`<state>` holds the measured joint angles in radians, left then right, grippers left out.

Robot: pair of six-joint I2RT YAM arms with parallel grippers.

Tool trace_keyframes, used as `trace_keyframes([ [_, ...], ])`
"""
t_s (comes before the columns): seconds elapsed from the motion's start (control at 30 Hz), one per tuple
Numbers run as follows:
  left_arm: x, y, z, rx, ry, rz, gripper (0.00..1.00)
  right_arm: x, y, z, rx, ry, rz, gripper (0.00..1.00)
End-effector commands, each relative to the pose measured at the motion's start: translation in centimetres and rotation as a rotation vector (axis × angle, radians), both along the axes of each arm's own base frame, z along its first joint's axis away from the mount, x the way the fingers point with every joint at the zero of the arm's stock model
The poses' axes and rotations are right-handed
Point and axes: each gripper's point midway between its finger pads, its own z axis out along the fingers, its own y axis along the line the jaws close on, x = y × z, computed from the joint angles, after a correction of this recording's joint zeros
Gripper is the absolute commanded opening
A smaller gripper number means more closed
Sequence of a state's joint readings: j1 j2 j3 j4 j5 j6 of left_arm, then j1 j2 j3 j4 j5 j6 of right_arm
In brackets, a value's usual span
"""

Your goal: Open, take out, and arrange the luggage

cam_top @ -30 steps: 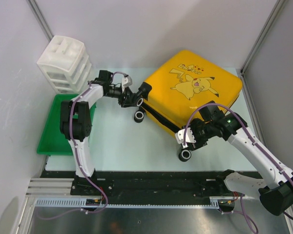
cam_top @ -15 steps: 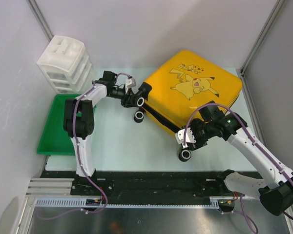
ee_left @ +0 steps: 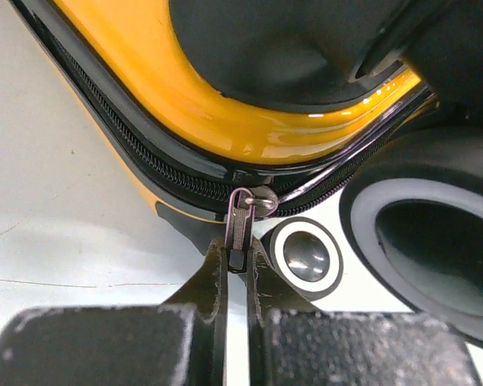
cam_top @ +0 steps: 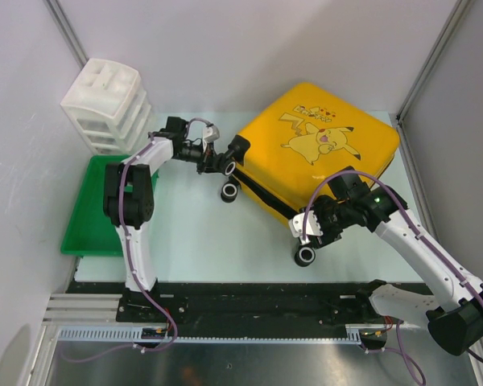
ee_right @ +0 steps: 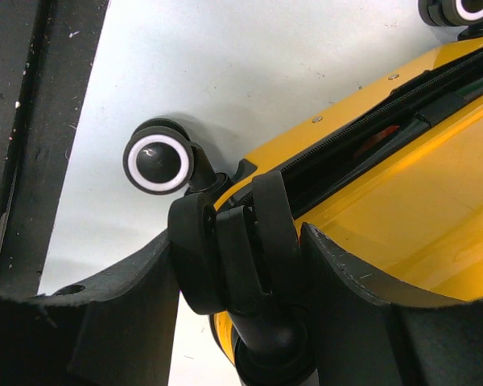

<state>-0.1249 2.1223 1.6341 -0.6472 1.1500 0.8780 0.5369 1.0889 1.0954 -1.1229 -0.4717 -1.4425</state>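
The yellow luggage [cam_top: 322, 153] with its cartoon print lies flat on the table, wheels toward me. At its left corner my left gripper [cam_top: 212, 158] is shut on the metal zipper pull [ee_left: 240, 225]; in the left wrist view the two fingertips [ee_left: 216, 273] pinch the tab's end just below the black zipper line of the luggage [ee_left: 185, 104]. My right gripper [cam_top: 310, 229] is at the near corner. In the right wrist view its fingers [ee_right: 346, 281] press on both sides of a black double wheel [ee_right: 225, 257] of the luggage [ee_right: 402, 193].
A green tray [cam_top: 84, 217] lies at the left edge, with a white drawer unit [cam_top: 105, 104] behind it. Other luggage wheels stand on the table [cam_top: 229, 191] [cam_top: 306, 256]. Grey walls close in on the left, the back and the right.
My left gripper has closed on the zipper pull; a second ago its jaws were apart. The right arm and the luggage have not moved.
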Motion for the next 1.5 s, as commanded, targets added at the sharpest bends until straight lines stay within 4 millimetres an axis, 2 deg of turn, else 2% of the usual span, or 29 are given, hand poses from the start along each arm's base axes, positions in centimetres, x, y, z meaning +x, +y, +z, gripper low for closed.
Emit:
trace_keyframes([
  [0.0,1.5,1.7,2.6,0.002,-0.058,0.054,0.0,0.7,-3.7,-0.5,-0.103,0.019,-0.205,0.0],
  [0.07,2.4,2.2,2.2,0.054,-0.063,0.101,0.0,0.6,-3.7,-0.4,-0.102,0.017,-0.204,0.0],
  [0.17,5.6,3.2,2.2,0.1,-0.045,0.283,0.0,0.3,-3.9,-0.5,-0.104,0.024,-0.199,0.0],
  [0.2,6.8,3.3,2.8,0.099,-0.095,0.311,0.0,0.1,-3.9,-0.5,-0.105,0.028,-0.195,0.0],
  [0.27,8.4,3.6,2.7,0.127,-0.098,0.39,0.0,0.0,-4.0,-0.5,-0.106,0.024,-0.19,0.0],
  [0.3,9.7,3.6,3.6,0.12,-0.133,0.418,0.0,-0.1,-4.2,-0.5,-0.109,0.023,-0.19,0.0],
  [0.37,11.7,3.8,3.9,0.13,-0.129,0.497,0.0,-0.3,-4.3,-0.6,-0.113,0.021,-0.184,0.0],
  [0.5,14.9,4.0,5.0,0.118,-0.161,0.575,0.0,-0.5,-4.8,-0.6,-0.121,0.015,-0.177,0.0],
  [0.57,15.9,3.5,5.9,0.121,-0.207,0.577,0.0,-0.6,-5.0,-0.8,-0.124,0.017,-0.179,0.0],
  [0.6,16.1,3.3,5.6,0.126,-0.215,0.575,0.0,-0.8,-5.0,-0.8,-0.125,0.02,-0.174,0.0],
  [0.67,16.0,2.6,6.1,0.127,-0.246,0.543,0.01,-0.8,-5.0,-0.6,-0.113,0.015,-0.177,0.0],
  [0.7,15.5,2.5,6.0,0.12,-0.241,0.523,0.14,-0.7,-4.7,-0.5,-0.099,0.009,-0.183,0.0],
  [0.73,14.9,2.5,7.2,0.104,-0.251,0.508,0.32,-0.6,-4.6,-0.3,-0.088,0.014,-0.212,0.03],
  [0.77,14.5,3.2,7.5,0.1,-0.246,0.513,0.63,-0.6,-4.5,-0.2,-0.077,0.013,-0.23,0.14],
  [0.8,13.8,3.7,7.0,0.106,-0.228,0.515,0.74,-0.4,-4.2,0.3,-0.062,-0.005,-0.242,0.4],
  [0.83,13.5,4.5,8.1,0.107,-0.24,0.536,0.82,-0.4,-4.0,0.4,-0.048,-0.005,-0.256,0.51],
  [0.9,13.3,6.9,8.3,0.124,-0.217,0.601,0.88,-0.4,-3.3,1.3,0.02,0.0,-0.317,0.74],
  [0.93,13.5,8.2,8.4,0.149,-0.221,0.649,0.9,-0.6,-2.8,1.7,0.045,0.002,-0.326,0.8],
  [0.97,13.7,9.9,9.6,0.159,-0.241,0.697,0.9,-0.8,-2.5,2.0,0.07,0.019,-0.358,0.82],
  [1.07,13.7,11.4,11.6,0.181,-0.28,0.732,0.89,-0.6,-1.0,4.1,0.165,-0.004,-0.408,0.87],
  [1.13,13.3,10.9,12.6,0.177,-0.297,0.722,0.89,0.1,-0.1,5.7,0.256,0.023,-0.519,0.89],
  [1.23,12.9,8.0,13.9,0.153,-0.316,0.68,0.89,1.9,0.2,8.1,0.38,0.068,-0.738,0.9],
  [1.27,12.9,6.1,14.7,0.138,-0.327,0.659,0.89,3.4,-0.6,9.0,0.416,0.072,-0.843,0.9],
  [1.33,13.4,4.3,14.2,0.14,-0.324,0.649,0.88,5.0,-2.1,9.9,0.509,0.156,-1.047,0.89],
  [1.37,13.5,2.5,15.1,0.123,-0.339,0.636,0.88,6.0,-3.1,10.3,0.547,0.178,-1.124,0.88],
  [1.4,14.1,1.8,13.8,0.139,-0.322,0.642,0.88,7.5,-6.1,10.5,0.6,0.197,-1.269,0.87],
  [1.47,14.3,-0.3,14.1,0.139,-0.342,0.628,0.87,8.4,-9.0,10.5,0.673,0.266,-1.455,0.83],
])
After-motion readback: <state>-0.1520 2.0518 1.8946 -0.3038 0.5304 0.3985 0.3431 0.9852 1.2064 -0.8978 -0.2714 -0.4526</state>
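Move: The zip pull is already pinched in the left hand at the suitcase's left corner. From that hand, the corner's upper wheel sits about 5 cm back, 2 cm right and 4 cm higher, and the lower wheel some 6 cm back, 2 cm right and 8 cm below. The right hand already grips the near corner's upper wheel; from this hand the near lower wheel is roughly 5 cm back, 4 cm left and 9 cm down, the zip pull about 20 cm ahead, 26 cm left and 6 cm below. The zip pull is drawn forward about 10 cm by the left hand, away from the wheels along the suitcase's left side, while the right hand keeps its grip on the near upper wheel. The left fingers then open wide, and that hand swings left, rises some 10 cm and starts back right; the right hand opens off the wheel, rises about 7 cm and turns clockwise nearly 60 degrees, ending forward and right over the shell. ##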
